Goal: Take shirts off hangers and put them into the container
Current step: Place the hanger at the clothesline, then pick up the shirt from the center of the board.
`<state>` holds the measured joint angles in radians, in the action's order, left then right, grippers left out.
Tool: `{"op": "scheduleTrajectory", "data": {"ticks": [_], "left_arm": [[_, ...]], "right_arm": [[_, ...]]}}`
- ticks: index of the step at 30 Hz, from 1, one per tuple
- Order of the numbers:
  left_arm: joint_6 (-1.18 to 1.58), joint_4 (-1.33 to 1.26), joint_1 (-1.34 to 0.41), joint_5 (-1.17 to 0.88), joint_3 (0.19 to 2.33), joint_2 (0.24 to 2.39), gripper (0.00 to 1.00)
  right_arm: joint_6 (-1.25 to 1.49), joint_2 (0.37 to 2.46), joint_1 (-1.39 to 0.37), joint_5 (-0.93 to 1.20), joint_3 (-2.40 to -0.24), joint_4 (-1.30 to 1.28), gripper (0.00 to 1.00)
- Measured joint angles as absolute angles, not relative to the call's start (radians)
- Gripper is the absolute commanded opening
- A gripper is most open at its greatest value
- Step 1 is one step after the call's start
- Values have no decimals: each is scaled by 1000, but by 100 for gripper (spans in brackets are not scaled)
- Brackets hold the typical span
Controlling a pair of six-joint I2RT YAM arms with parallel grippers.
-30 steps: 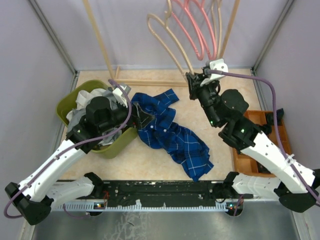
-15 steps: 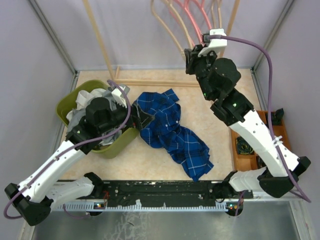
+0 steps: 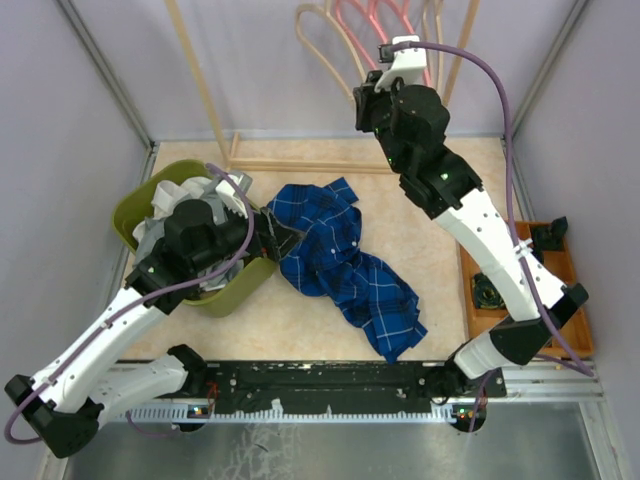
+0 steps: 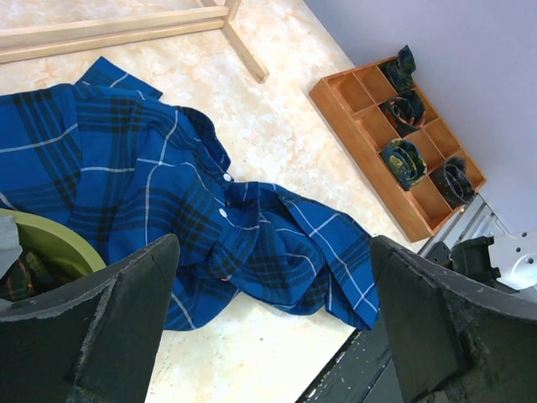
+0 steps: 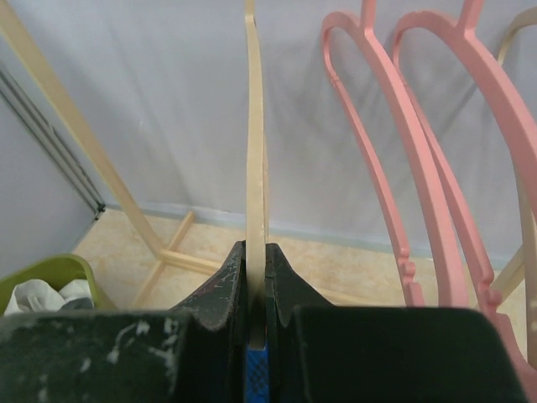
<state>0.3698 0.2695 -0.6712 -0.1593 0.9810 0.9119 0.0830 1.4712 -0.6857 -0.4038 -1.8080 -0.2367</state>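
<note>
The blue shirt [image 3: 340, 270] with thin white check lines lies crumpled on the table, off any hanger; it also fills the left wrist view [image 4: 159, 185]. The olive-green container [image 3: 237, 292] stands at the left, holding white [image 3: 165, 195] and grey [image 3: 150, 237] shirts. My left gripper [image 3: 275, 240] hangs open by the container's right rim [image 4: 50, 245], above the blue shirt's edge, with nothing between its fingers [image 4: 273, 245]. My right gripper [image 3: 366, 100] is raised at the back, shut [image 5: 256, 252] on a pale wood-coloured hanger [image 5: 254, 126]. Pink hangers [image 5: 419, 168] hang beside it.
An orange divided tray [image 3: 575, 290] of black parts sits at the right table edge, also seen from the left wrist [image 4: 357, 126]. Straight wooden rack poles [image 3: 200, 80] and a base bar [image 3: 300, 165] stand at the back. Grey walls close in three sides.
My right arm has swung back-left, carrying the pale hanger toward the others. My left gripper has opened wider and stayed by the container. The blue shirt has barely shifted.
</note>
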Motion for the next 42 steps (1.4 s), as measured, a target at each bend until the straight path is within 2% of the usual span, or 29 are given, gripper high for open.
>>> {"op": "scheduleTrajectory", "data": {"ticks": [5,7,8,11,12,14,18,22,28,36,42], "left_arm": [[371,270,-671,-150,977,908,100],[372,270,-671,-146,973,906,100],[373,270,-671,-146,971,906,100],[374,272,-671,-146,969,908,100],[374,272,-671,-146,969,909,100],[375,271,-671,-147,969,915,100],[378,271,-671,-149,969,948,100],[379,284,-672,-165,982,1015,99],[348,341,-709,-157,1109,1219,99],[290,411,-888,-21,1287,1517,99],[288,512,-947,106,1427,1800,99]], "right_arm": [[97,1511,-669,-386,-1839,-273,2],[102,1514,-665,-381,-1839,-278,6],[104,1514,-664,-378,-1839,-278,11],[109,1512,-662,-359,-1839,-279,47],[106,1509,-662,-348,-1834,-280,55],[105,1492,-662,-326,-1808,-284,65],[89,1402,-662,-270,-1695,-295,76],[75,1217,-661,-189,-1497,-276,79],[133,915,-660,-153,-1196,-250,81],[248,706,-659,-237,-947,-305,82],[395,594,-659,-292,-801,-367,83]]}}
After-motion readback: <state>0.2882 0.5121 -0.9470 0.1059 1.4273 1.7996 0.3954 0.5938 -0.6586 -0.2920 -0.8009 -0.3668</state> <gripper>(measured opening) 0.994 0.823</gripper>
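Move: Right hand, holding the wooden hanger by the lower end of its near arm: the clothesline where its hook goes is about 20 cm ahead, 6 cm left and 20 cm above; the nearest pink hanger's middle is roughly 16 cm ahead, 5 cm right and 6 cm up. Left hand: the blue shirt's middle lies some 5 cm ahead, 11 cm right and 22 cm below; the container's middle is about 10 cm ahead, 25 cm left and 20 cm below. Ease the right gripper about 1 cm forward and down to set the hanger on the clothesline, open the fingers, then draw back and down, drifting right, some 15 cm back and nearly 20 cm down, tipping the fingers downward. Meanwhile swing the already wide-open left gripper down and right, about 19 cm lower, tilting its fingers steeply down over the blue shirt. ##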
